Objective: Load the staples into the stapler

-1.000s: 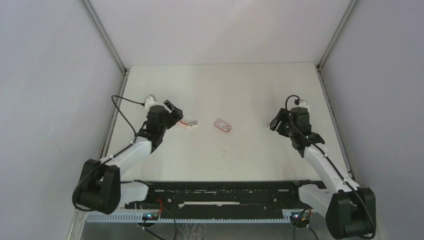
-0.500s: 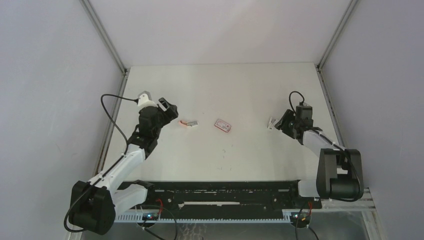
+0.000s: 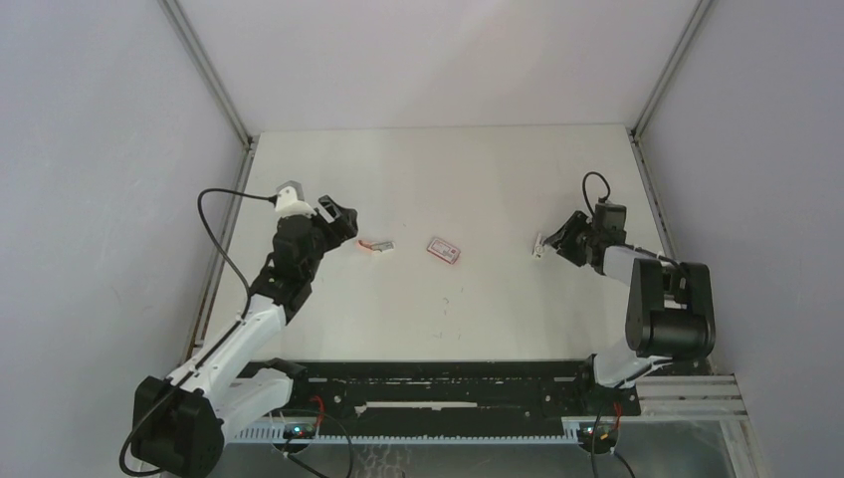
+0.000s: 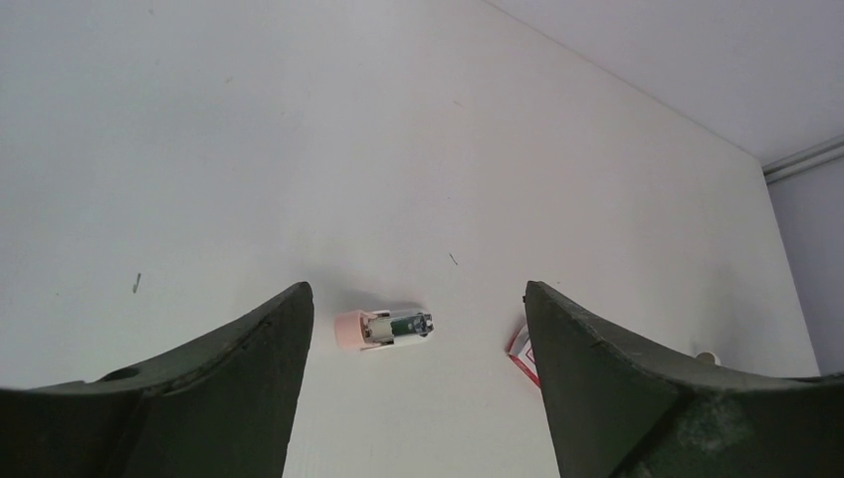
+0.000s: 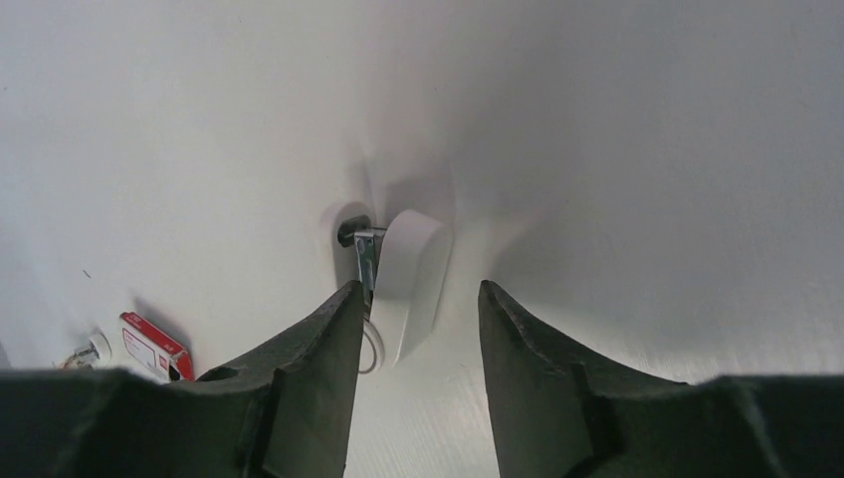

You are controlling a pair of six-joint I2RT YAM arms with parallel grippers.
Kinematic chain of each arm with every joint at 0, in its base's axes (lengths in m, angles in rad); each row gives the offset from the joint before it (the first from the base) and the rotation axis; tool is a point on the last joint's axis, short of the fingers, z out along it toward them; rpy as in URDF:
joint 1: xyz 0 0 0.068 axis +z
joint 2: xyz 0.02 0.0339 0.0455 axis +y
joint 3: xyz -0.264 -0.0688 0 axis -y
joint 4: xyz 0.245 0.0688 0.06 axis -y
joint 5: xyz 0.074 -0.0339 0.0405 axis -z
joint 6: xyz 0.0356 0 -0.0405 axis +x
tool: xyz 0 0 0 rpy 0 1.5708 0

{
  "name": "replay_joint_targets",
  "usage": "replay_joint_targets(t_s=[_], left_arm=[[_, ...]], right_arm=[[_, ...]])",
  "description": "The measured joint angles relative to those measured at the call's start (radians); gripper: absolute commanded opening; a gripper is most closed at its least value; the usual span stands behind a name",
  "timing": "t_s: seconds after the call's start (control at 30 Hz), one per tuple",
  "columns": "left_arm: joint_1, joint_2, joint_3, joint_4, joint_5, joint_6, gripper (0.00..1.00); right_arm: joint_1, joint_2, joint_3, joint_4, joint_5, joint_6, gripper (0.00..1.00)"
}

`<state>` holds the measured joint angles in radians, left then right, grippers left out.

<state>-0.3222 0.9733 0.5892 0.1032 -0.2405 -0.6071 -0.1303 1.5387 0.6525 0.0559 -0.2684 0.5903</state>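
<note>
The staples are a small pink-red box with a white label, lying flat mid-table; the box also shows in the right wrist view. In the left wrist view only a corner of the box shows beside my right finger. The stapler is small and white with a metal strip. Its near end lies just ahead of my right gripper, whose jaws stand open on either side of it; the left fingertip is close to the metal strip. My left gripper hangs wide open with nothing in it.
A tiny pink-and-white clip-like thing lies left of the staples box, ahead of the left jaws. Grey walls and metal rails close in the white table. The black bar with the arm bases runs along the near edge.
The right arm has lowered its gripper at the stapler, jaws narrowing. The left arm has stretched slightly; its jaws stay wide.
</note>
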Motion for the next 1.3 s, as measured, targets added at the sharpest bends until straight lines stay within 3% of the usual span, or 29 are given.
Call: replay_joint_targets(t_s=[0.17, 0.53, 0.73, 1.03, 1.3], left_arm=[[-0.01, -0.011, 0.0, -0.015, 0.0, 0.012, 0.81], [-0.061, -0.021, 0.0, -0.063, -0.001, 0.025, 0.81], [-0.152, -0.023, 0.002, -0.072, -0.001, 0.024, 0.81], [-0.37, 0.084, 0.056, -0.034, 0.104, 0.016, 0.81], [-0.426, 0.159, 0.061, 0.123, 0.333, -0.011, 0.84]], right_arm=[[-0.001, 0.06, 0.028, 0.024, -0.032, 0.009, 0.4], [0.001, 0.1, 0.063, 0.042, -0.057, 0.017, 0.0], [0.043, 0.084, 0.063, 0.026, -0.039, -0.012, 0.0], [0.33, -0.18, 0.031, -0.031, 0.044, -0.083, 0.0], [0.669, -0.393, 0.003, -0.033, 0.092, -0.125, 0.0]])
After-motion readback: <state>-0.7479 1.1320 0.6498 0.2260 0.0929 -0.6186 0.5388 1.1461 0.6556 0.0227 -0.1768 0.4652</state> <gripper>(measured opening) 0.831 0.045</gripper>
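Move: The white stapler stands just below the right hand's open fingers, about 2 cm ahead and 1 cm left; the staple box lies some 24 cm left and 1 cm ahead of that hand, the pink stapler about 40 cm left and 2 cm ahead. From the raised left hand, the white stapler is roughly 42 cm right, 3 cm ahead and 18 cm down; at that same depth, the box is about 19 cm right and 2 cm ahead, the pink stapler 4 cm right and 4 cm ahead. The white stapler gets pinched as the right hand eases 2 cm forward and shuts its fingers, then is carried left about 20 cm, up 12 and back 9 towards the box, the hand turning some 40 degrees counter-clockwise and tipping up. Meanwhile the left hand, fingers staying open, swings about 20 cm right and 9 back to meet it, turning clockwise. ##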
